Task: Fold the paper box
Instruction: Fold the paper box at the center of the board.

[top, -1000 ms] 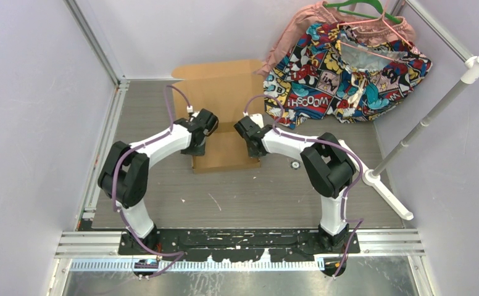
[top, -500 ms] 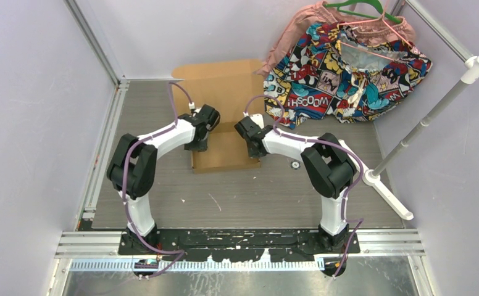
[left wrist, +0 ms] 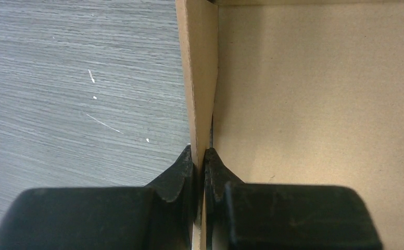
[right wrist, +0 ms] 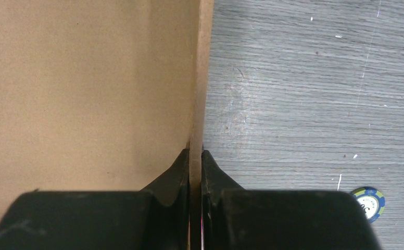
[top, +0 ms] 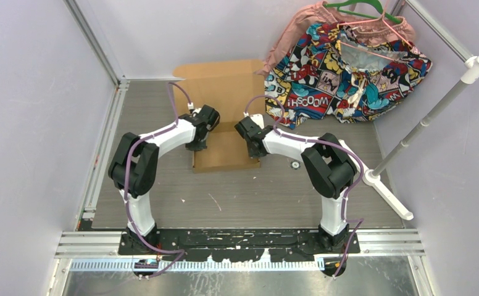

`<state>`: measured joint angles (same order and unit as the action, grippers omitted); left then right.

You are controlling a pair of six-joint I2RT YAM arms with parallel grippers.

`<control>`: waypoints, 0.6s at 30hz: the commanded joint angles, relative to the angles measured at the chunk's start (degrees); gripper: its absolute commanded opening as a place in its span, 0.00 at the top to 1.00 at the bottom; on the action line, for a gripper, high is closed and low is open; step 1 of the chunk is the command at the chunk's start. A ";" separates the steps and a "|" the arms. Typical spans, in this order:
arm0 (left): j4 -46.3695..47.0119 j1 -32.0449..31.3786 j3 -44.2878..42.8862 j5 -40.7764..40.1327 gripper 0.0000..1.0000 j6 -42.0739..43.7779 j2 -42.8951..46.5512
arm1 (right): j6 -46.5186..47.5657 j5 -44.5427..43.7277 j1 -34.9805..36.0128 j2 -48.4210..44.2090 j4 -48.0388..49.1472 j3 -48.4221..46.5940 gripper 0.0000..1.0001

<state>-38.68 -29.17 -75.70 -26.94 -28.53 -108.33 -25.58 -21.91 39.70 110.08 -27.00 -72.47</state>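
Note:
The brown cardboard paper box (top: 224,105) lies on the grey table between my two arms, its big flap leaning toward the back wall. My left gripper (top: 201,137) is shut on the box's upright left side wall (left wrist: 200,78), one black finger on each face. My right gripper (top: 254,140) is shut on the upright right side wall (right wrist: 200,78) in the same way. Each wrist view shows the box's bare floor (left wrist: 319,94) (right wrist: 85,88) on the inner side of its wall.
A comic-print cloth (top: 342,74) and a pink garment on a green hanger (top: 360,9) lie at the back right. A white pole on a stand (top: 422,123) leans at the right. A small round token (right wrist: 369,200) lies on the table right of the box.
My left arm shifted slightly toward the box, and its jaws closed onto the left wall. The right gripper has kept its grip and place.

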 commanded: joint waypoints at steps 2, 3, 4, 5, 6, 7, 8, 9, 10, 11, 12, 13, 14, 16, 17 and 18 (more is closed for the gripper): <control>-0.43 0.16 -0.33 -4.88 0.97 0.56 -1.06 | 1.30 -0.64 -0.24 -2.16 -0.51 0.62 0.98; -0.44 0.18 -0.25 -5.34 0.97 0.64 -1.14 | 1.32 -0.72 -0.24 -2.15 -0.56 0.55 0.98; -0.37 0.21 -0.16 -5.41 0.97 0.73 -1.15 | 1.40 -0.68 -0.25 -2.15 -0.73 0.39 0.98; -0.26 0.19 -0.15 -5.33 0.93 0.92 -1.11 | 1.46 -0.63 -0.24 -2.14 -0.80 0.34 0.98; -0.23 0.19 -0.15 -5.20 0.85 1.02 -0.98 | 1.48 -0.73 -0.24 -2.15 -0.79 0.30 0.98; -0.03 0.17 -0.03 -4.92 0.79 1.20 -0.69 | 1.57 -0.68 -0.24 -2.15 -0.82 0.31 0.98; 0.21 0.16 0.09 -4.62 0.73 1.35 -0.09 | 1.59 -0.63 -0.33 -2.09 -0.85 0.23 0.98; 0.35 0.25 0.11 -4.39 0.69 1.49 0.30 | 1.63 -0.66 -0.34 -2.11 -0.99 0.12 0.96; 0.37 0.38 -0.07 -4.30 0.66 1.67 0.75 | 1.67 -0.60 -0.33 -2.07 -0.98 0.09 0.95; 0.38 0.52 -0.35 -4.00 0.64 1.86 1.09 | 1.72 -0.60 -0.33 -2.07 -1.06 0.01 0.95; 0.22 0.80 -0.79 -3.71 0.64 2.07 1.30 | 1.76 -0.60 -0.34 -2.06 -1.09 -0.15 0.95; 0.06 1.06 -1.22 -3.53 0.64 2.24 1.43 | 1.76 -0.51 -0.35 -2.06 -1.19 -0.25 0.95; 0.06 1.35 -1.73 -3.23 0.64 2.36 1.46 | 1.85 -0.43 -0.35 -2.06 -1.21 -0.33 0.95; 0.18 1.86 -2.70 -2.70 0.64 2.75 1.17 | 1.85 -0.34 -0.34 -1.98 -1.21 -0.41 0.95; 0.25 1.96 -3.29 -2.71 0.64 2.90 0.94 | 1.85 -0.25 -0.33 -1.91 -1.29 -0.47 0.95; 0.23 2.05 -3.77 -2.62 0.64 3.08 0.62 | 1.85 -0.19 -0.31 -1.89 -1.38 -0.64 0.95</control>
<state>-38.87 -28.25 -75.90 -28.38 -26.59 -108.57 -25.21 -21.87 39.62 110.06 -26.96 -72.47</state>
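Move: Directly between the left hand's fingertips is the box's left side wall, its middle roughly level with them and about 2 cm lower. From that hand, the front wall runs some 6 cm back with its middle 9 cm to the right. The lid's fold is about 5 cm ahead and 9 cm right, and the right side wall 18 cm to the right, level with it. The right hand has the left side wall about 18 cm to its left and 2 cm ahead. Opening from its pinch on the left side wall to roughly a third of full width, the left hand eases about 1 cm to the left at the same height, hardly turning. Its outer finger comes clear of the wall, while the inner finger stays against the inside face and nudges it outward. The right hand holds still, keeping its pinch on the right side wall. ##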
